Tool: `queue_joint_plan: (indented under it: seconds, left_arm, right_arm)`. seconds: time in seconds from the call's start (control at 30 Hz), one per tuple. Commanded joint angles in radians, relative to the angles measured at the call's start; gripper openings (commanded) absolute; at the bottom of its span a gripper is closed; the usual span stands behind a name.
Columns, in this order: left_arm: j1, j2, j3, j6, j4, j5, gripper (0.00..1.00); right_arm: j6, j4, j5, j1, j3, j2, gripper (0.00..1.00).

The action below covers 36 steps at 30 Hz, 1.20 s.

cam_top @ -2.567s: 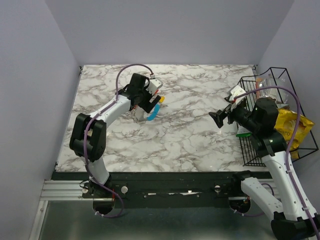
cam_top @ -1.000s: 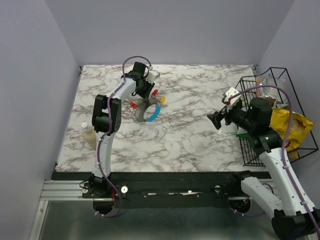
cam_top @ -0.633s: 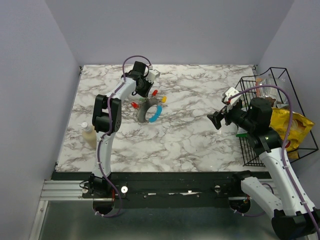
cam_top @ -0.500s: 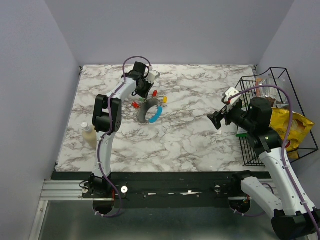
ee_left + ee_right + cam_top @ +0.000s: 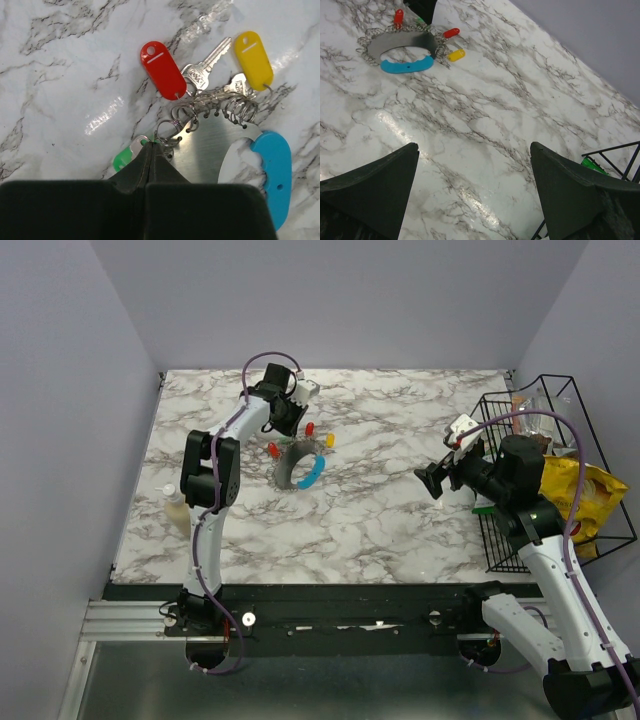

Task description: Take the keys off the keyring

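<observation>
The keyring point(image 5: 210, 150) is a flat grey plate with a blue part point(image 5: 272, 175), lying on the marble table. Small wire rings along its edge carry the keys. A red-tagged key point(image 5: 162, 70), a yellow-tagged key point(image 5: 254, 60) and a bare silver key point(image 5: 207, 62) fan out beyond it. My left gripper point(image 5: 150, 145) is shut, its tips pinching the metal end of the green-tagged key point(image 5: 122, 159) at the plate's edge. From above, the keyring point(image 5: 298, 468) sits just below that gripper point(image 5: 285, 425). My right gripper point(image 5: 432, 480) hovers open far to the right, holding nothing.
A black wire basket point(image 5: 500, 540) with a yellow bag point(image 5: 580, 495) stands at the table's right edge, beside the right arm. A small bottle point(image 5: 177, 508) stands near the left edge. Purple walls close in the left, back and right.
The left gripper's fingers have closed onto the green-tagged key. The keyring and its keys shifted slightly. The right arm has moved down slightly.
</observation>
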Motion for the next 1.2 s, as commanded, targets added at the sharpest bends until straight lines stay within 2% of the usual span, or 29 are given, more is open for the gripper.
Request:
queue_joint_plan:
  seconds: [0.0,0.13,0.2,0.23,0.27,0.33,0.4,0.43,0.73,1.17]
  left_arm:
    - [-0.008,-0.13,-0.057,-0.01,0.043,0.11,0.0]
    - [-0.025,-0.177,-0.125,0.028,0.065,0.145,0.0]
    - [-0.046,-0.182,-0.143,0.054,0.054,0.133,0.19]
    - [-0.054,-0.18,-0.148,0.069,0.054,0.117,0.4]
    - [-0.06,-0.177,-0.151,0.072,0.054,0.107,0.45]
    - [-0.073,-0.162,-0.148,0.082,0.048,0.09,0.44]
    - [-0.077,-0.148,-0.13,0.082,0.043,0.073,0.47]
    - [-0.08,-0.134,-0.125,0.079,0.045,0.06,0.58]
    - [-0.08,-0.048,-0.052,0.046,0.066,-0.104,0.62]
    - [-0.099,0.031,0.033,0.054,0.042,-0.135,0.61]
  right_arm:
    - [-0.007,0.005,0.009,0.005,-0.014,0.0,1.0]
    - [-0.006,0.004,0.007,0.003,-0.012,-0.002,1.0]
    - [-0.006,0.004,0.006,0.003,-0.011,-0.002,1.0]
    - [-0.006,0.004,0.004,0.005,-0.011,-0.002,1.0]
    - [-0.004,0.002,0.004,0.003,-0.011,-0.002,1.0]
    - [-0.003,0.001,0.004,0.005,-0.011,-0.002,1.0]
    - [-0.003,0.001,0.006,0.005,-0.009,-0.005,1.0]
    - [-0.003,0.001,0.006,0.003,-0.01,-0.005,1.0]
    - [-0.004,0.001,0.004,0.003,-0.012,-0.008,1.0]
    - [-0.006,0.001,0.003,0.005,-0.014,0.006,1.0]
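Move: The green tag's small split ring is already at the left hand's shut fingertips, with the green tag itself about 2 cm to the left and level fore and aft. The rings by the nearer red tag lie about 3 cm to the right, that red tag some 4 cm right and 3 cm ahead, the yellow tag 9 cm right and 1 cm back; all sit about 1 cm lower. From the right hand, the green tag's ring is roughly 23 cm ahead, 31 cm left and 23 cm below. The green tag's ring is let go as the left hand rises about 4.5 cm while drawing back and to the right, the fingers opening to a bit over half. Still backed off and up, the hand swings about 10 degrees clockwise, then goes forward and down again, ending low over the rings by the red tag, some 3 cm right of its start, with fingers spread. ##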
